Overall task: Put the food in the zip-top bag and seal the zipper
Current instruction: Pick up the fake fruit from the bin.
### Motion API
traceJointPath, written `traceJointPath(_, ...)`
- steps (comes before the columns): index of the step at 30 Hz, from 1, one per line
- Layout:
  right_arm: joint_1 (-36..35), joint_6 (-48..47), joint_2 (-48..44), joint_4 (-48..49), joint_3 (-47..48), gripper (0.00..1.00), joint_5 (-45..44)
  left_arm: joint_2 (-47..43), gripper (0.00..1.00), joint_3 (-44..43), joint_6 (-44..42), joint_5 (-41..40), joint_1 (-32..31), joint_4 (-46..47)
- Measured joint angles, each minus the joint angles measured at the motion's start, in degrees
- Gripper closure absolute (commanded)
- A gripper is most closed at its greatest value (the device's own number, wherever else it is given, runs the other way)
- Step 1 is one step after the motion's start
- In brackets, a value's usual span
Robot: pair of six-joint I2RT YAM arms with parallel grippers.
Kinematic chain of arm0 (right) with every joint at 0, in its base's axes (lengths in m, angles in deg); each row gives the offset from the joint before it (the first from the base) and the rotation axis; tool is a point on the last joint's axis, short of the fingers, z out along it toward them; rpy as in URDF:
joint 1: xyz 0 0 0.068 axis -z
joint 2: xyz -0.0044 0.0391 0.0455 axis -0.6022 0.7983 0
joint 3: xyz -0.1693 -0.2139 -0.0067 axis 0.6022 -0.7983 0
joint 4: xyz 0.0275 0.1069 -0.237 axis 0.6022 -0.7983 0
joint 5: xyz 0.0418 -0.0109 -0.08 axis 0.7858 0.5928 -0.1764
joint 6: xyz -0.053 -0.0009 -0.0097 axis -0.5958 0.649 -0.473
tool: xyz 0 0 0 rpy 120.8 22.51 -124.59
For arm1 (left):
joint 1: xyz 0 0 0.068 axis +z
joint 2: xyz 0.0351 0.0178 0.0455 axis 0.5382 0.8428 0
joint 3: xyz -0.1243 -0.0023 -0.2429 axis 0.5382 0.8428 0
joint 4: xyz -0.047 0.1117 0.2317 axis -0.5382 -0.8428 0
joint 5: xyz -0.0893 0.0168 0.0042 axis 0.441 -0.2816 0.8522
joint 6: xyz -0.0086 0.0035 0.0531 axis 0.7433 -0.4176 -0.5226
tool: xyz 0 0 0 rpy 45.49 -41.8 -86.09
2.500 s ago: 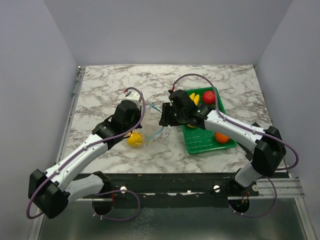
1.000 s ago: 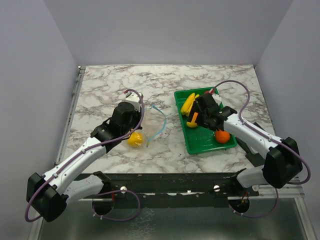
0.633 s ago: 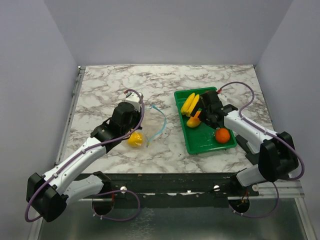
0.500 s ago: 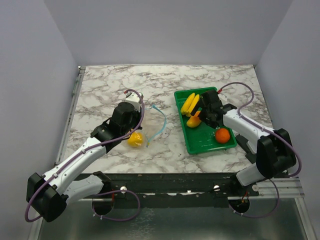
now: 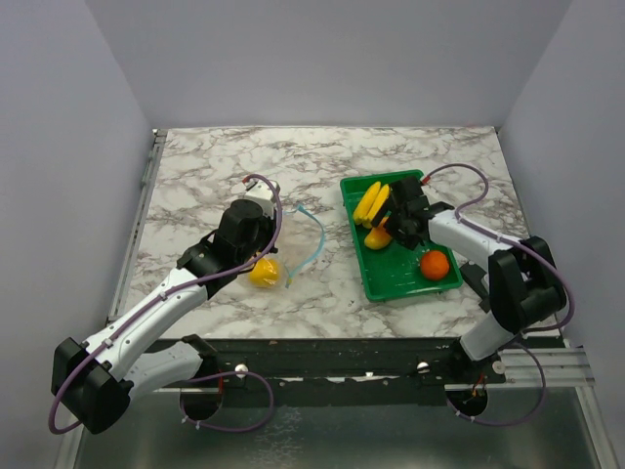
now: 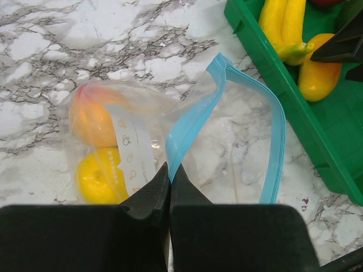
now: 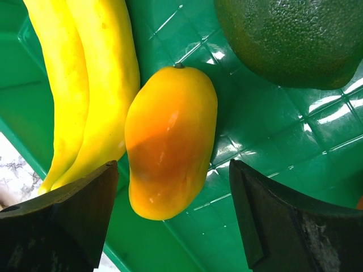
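Note:
The clear zip-top bag lies on the marble with its mouth open toward the green tray. Its light blue zipper curves round the mouth. My left gripper is shut on the near lip of the zipper. Inside the bag sit a yellow lemon and an orange-red fruit. My right gripper is open inside the tray, with one finger on each side of an orange-yellow mango; neither finger touches it. The banana bunch lies just behind the mango.
The green ribbed tray stands at the right of the table. It also holds a dark green fruit and an orange ball. The right arm covers part of the tray's right side. The tray wall is close to my right gripper's left finger.
My right arm has swung from the bag over to the tray and come down around the mango, its jaws now wider open. The left gripper and the bag have stayed put.

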Motion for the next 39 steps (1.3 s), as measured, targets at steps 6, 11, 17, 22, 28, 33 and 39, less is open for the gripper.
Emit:
traceJointPath(6,0.09,0.46,0.37,1.25,-0.02,0.24,0.11,0.0,1.0,0.0,-0.02,0.0,0.0,0.0)
traceJointPath(11,0.33,0.52,0.94,2.47,-0.11,0.23,0.13,0.0,1.0,0.0,-0.02,0.0,0.0,0.0)
traceJointPath(17,0.48,0.7,2.16,3.26,-0.22,0.25,0.2,0.0,1.0,0.0,-0.02,0.0,0.0,0.0)
traceJointPath(22,0.48,0.7,2.69,3.67,-0.59,0.34,0.42,0.0,1.0,0.02,-0.02,0.0,0.0,0.02)
traceJointPath(28,0.48,0.72,2.69,4.72,-1.31,0.46,0.44,0.0,1.0,0.02,-0.02,0.0,0.0,0.0)
traceJointPath(33,0.48,0.66,2.56,5.01,-1.6,0.58,0.5,0.0,1.0,0.02,-0.02,-0.02,0.0,0.0)
traceJointPath(39,0.48,-0.52,-0.2,4.0,-3.08,0.65,0.55,0.0,1.0,0.02,-0.02,-0.02,0.0,0.0)
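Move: The mango lies almost between the right hand's open fingers, its middle some 1 cm ahead and 2 cm below. Around it in the green bin, at about that height, the bananas lie roughly 8 cm ahead and 3 cm left of the hand, the avocado 5 cm ahead and 10 cm right, and the orange 7 cm back and 12 cm right. From the left hand the mango is about 8 cm ahead, 23 cm right and 15 cm below. The right hand's fingers close on the mango's two long sides and pinch it, the grip firming towards the end. To get there the hand noses forward about 1 cm, then sinks some 1.5 cm around the mango without turning; with it gripped, the hand eases back about 1 cm and starts slightly up. The left hand stays still, keeping its hold on the bag's zipper edge. ##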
